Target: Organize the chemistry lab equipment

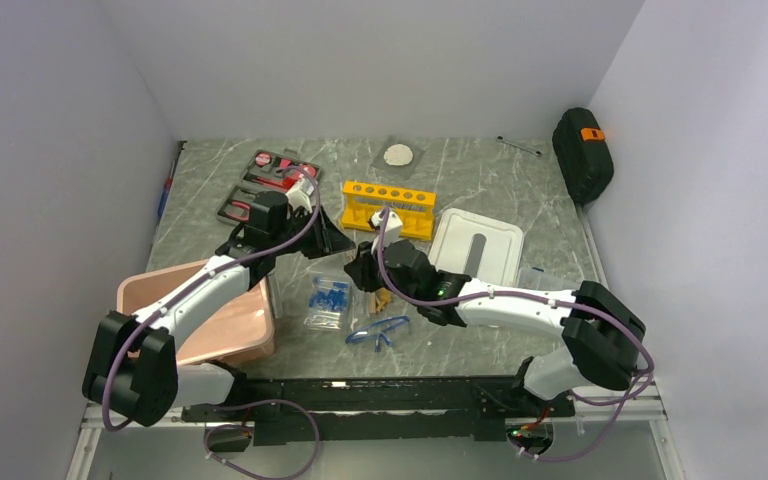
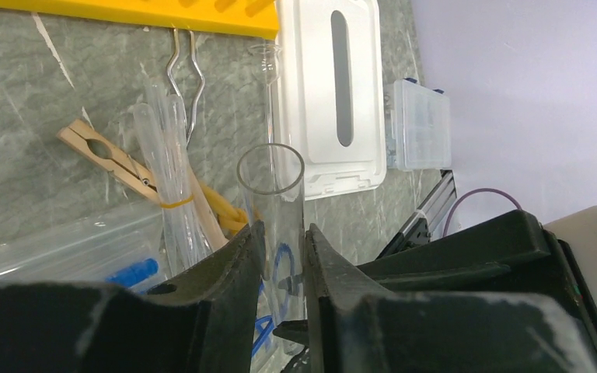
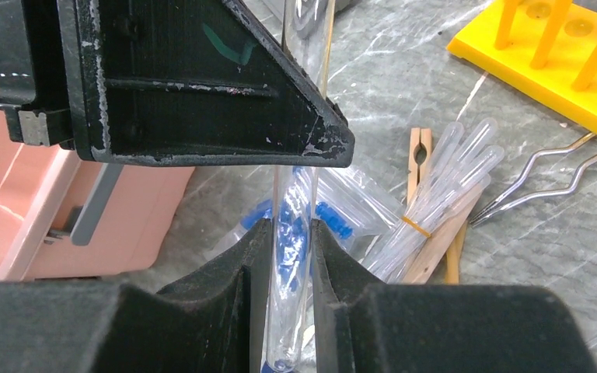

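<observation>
A clear glass test tube (image 2: 272, 186) is held from both ends above the table. My left gripper (image 2: 284, 249) is shut on it just below the open rim. My right gripper (image 3: 289, 233) is shut on the test tube (image 3: 295, 311) near its round bottom, with the left gripper's black finger (image 3: 202, 93) right above. Both grippers meet in front of the yellow test-tube rack (image 1: 390, 205). Under them lie the bag of blue-capped tubes (image 1: 328, 300), tan wooden clamps (image 2: 105, 155) and a banded bundle of clear pipettes (image 2: 167, 155). The blue safety glasses (image 1: 380, 333) lie nearer the bases.
A pink bin (image 1: 220, 320) stands at the near left under the left arm. A white lid (image 1: 478, 248) and a clear parts box (image 2: 418, 124) lie right of the rack. The red-and-black tool kit (image 1: 265, 185) is at the back left, a black case (image 1: 582, 155) at the back right.
</observation>
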Tool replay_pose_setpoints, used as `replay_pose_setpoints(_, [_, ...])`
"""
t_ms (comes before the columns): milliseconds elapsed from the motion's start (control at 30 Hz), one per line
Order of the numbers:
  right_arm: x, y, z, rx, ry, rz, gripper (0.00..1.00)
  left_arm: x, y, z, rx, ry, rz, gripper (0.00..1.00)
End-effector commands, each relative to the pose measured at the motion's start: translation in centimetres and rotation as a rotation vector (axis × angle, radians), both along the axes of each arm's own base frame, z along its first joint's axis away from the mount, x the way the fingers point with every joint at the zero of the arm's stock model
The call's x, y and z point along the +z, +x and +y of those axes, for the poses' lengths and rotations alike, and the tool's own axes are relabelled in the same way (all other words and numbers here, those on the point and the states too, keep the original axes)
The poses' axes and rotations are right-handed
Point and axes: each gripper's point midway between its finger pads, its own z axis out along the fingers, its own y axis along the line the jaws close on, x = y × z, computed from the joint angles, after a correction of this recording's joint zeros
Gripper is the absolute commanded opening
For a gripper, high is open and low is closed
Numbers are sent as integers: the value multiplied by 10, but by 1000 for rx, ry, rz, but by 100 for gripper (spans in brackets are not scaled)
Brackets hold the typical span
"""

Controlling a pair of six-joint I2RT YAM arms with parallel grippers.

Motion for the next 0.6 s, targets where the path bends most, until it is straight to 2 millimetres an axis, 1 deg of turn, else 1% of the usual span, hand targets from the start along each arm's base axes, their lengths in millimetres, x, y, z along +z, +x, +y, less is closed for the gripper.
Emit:
replay_pose_setpoints(0, [38,7,12,-7,98,-67,21,11,4,-5,-29,-6,-46,24])
replay_pose_setpoints(67, [38,6,10,-10,99,-65,31,13,5,-4,-27,0,-61,22])
replay_pose_setpoints(167, [42,5,3,-27,102,-71,51,18,7,2,-16,43,-84,21])
replay_pose_setpoints(200, [45,4,0,-30,103,-76,58,25,9,5,-8,67,-109,22])
replay_pose_setpoints(233, [48,3,-5,-34,102,-82,63,28,11,10,1,97,-126,22])
replay_pose_setpoints(300, [59,2,-14,-42,97,-108,71,43,13,19,22,150,-193,22])
replay_pose_setpoints(367, [72,1,-27,-58,93,-129,77,55,14,27,29,194,-259,22])
replay_pose_setpoints(433, [86,-1,-40,-62,107,-143,82,65,12,31,6,227,-326,22])
replay_pose_setpoints(467, [94,-1,-45,-55,117,-145,83,69,9,31,-19,237,-360,22])
replay_pose_setpoints(500, [96,-2,-52,-48,102,-130,84,73,6,30,-55,247,-394,23])
replay_pose_setpoints(533, [108,-2,-55,-31,110,-127,84,74,2,29,-94,259,-424,23])
replay_pose_setpoints(567, [114,-1,-59,-23,105,-117,84,76,-4,26,-138,270,-456,23])
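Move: Both hands still hold the clear test tube, the left nearer its open end and the right below. The yellow rack lies about 11 cm ahead of the left hand, 7 cm to its right and 14 cm below; the pipette bundle is 7 cm back and 4 cm right, the blue-capped bag 9 cm back and 6 cm left, both some 17 cm below. From the right hand the rack is about 15 cm ahead, 7 cm right and 12 cm below. The right hand opens its fingers wide to let go of the test tube, then pulls up and off it at growing speed, about 8 cm up and half as far to its right, backing away from the left gripper. The left hand keeps its pinch on the tube and, once the right fingers are opening, lifts it some 5 cm and draws it a little to the left, tilting so that its fingertips come up by about 15 degrees. ##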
